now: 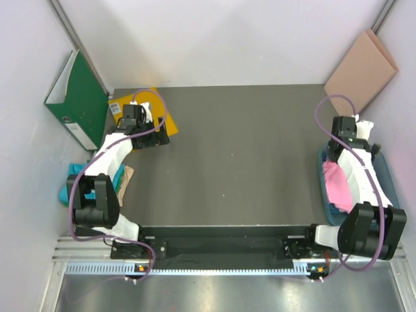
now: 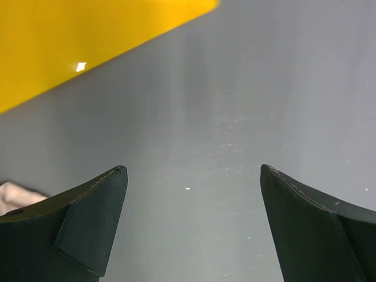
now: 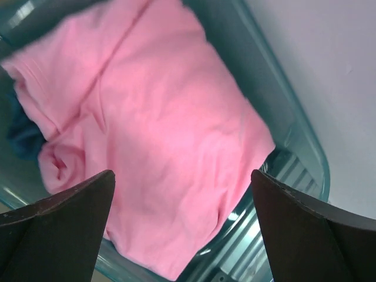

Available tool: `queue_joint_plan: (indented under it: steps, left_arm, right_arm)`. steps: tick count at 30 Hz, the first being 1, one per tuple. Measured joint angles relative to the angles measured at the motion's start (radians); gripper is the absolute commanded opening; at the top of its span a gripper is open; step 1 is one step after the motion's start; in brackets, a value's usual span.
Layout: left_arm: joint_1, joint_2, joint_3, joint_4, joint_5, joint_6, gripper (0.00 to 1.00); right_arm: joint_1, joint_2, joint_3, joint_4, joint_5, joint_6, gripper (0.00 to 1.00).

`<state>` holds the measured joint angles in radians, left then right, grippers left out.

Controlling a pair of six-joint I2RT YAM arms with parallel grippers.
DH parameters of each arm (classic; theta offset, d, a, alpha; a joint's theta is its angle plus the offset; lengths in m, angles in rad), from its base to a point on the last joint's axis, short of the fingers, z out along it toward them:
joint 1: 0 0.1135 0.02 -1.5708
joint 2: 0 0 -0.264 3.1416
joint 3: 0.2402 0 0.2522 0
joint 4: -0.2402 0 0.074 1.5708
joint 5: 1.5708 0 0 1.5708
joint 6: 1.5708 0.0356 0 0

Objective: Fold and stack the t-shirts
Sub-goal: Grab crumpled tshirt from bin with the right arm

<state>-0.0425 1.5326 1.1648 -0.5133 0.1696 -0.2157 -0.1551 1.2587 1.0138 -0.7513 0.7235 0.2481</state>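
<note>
A bright pink t-shirt (image 1: 337, 185) lies crumpled in a teal bin (image 1: 390, 188) at the right edge of the table. In the right wrist view the pink t-shirt (image 3: 158, 129) fills the bin (image 3: 294, 153), with a bit of dark blue cloth (image 3: 20, 138) beside it. My right gripper (image 3: 183, 173) hangs open just above the pink shirt, holding nothing; from above this right gripper (image 1: 335, 155) is over the bin's far end. My left gripper (image 1: 155, 135) stands open over bare table by the yellow sheet; the left gripper (image 2: 194, 170) is empty. A teal cloth (image 1: 65, 194) shows behind the left arm.
A flat yellow sheet (image 1: 154, 103) lies at the back left, its edge also in the left wrist view as the yellow sheet (image 2: 88, 41). A green binder (image 1: 81, 107) leans on the left wall. A brown card (image 1: 361, 68) leans at the back right. The grey table (image 1: 240, 156) spreads between the arms.
</note>
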Motion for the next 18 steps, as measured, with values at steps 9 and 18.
queue_joint_plan:
  steps: [9,18]
  left_arm:
    - [-0.019,0.014,0.0,0.014,0.026,-0.003,0.99]
    - [-0.022,0.014,0.0,0.014,0.024,-0.003,0.99]
  right_arm:
    - [-0.025,0.106,-0.054,-0.026,-0.123,0.042,0.86]
    - [-0.027,0.291,-0.02,-0.019,-0.161,0.042,0.0]
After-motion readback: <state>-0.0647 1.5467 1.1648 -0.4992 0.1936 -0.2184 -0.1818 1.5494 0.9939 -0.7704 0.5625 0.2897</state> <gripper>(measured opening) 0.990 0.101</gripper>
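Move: The crumpled pink t-shirt lies in the blue bin, its middle about 11 cm below the right hand, some 3 cm back and 1 cm to the left. The bin's middle is roughly 4 cm back, 2 cm right and 12 cm down. The cardboard leans about 20 cm ahead, 3 cm right and 6 cm below the right hand. From the left hand the t-shirt lies some 63 cm right, 16 cm back and 8 cm down. Onto the pink t-shirt in the bin the right hand sinks about 10 cm, nearly straight down, after drawing back just over a centimetre at the outset, a shift it makes good by the end. The wrist tips some 20 degrees so the fingers point more steeply down, and late in the descent the wide-open fingers close almost fully, pinching cloth. ##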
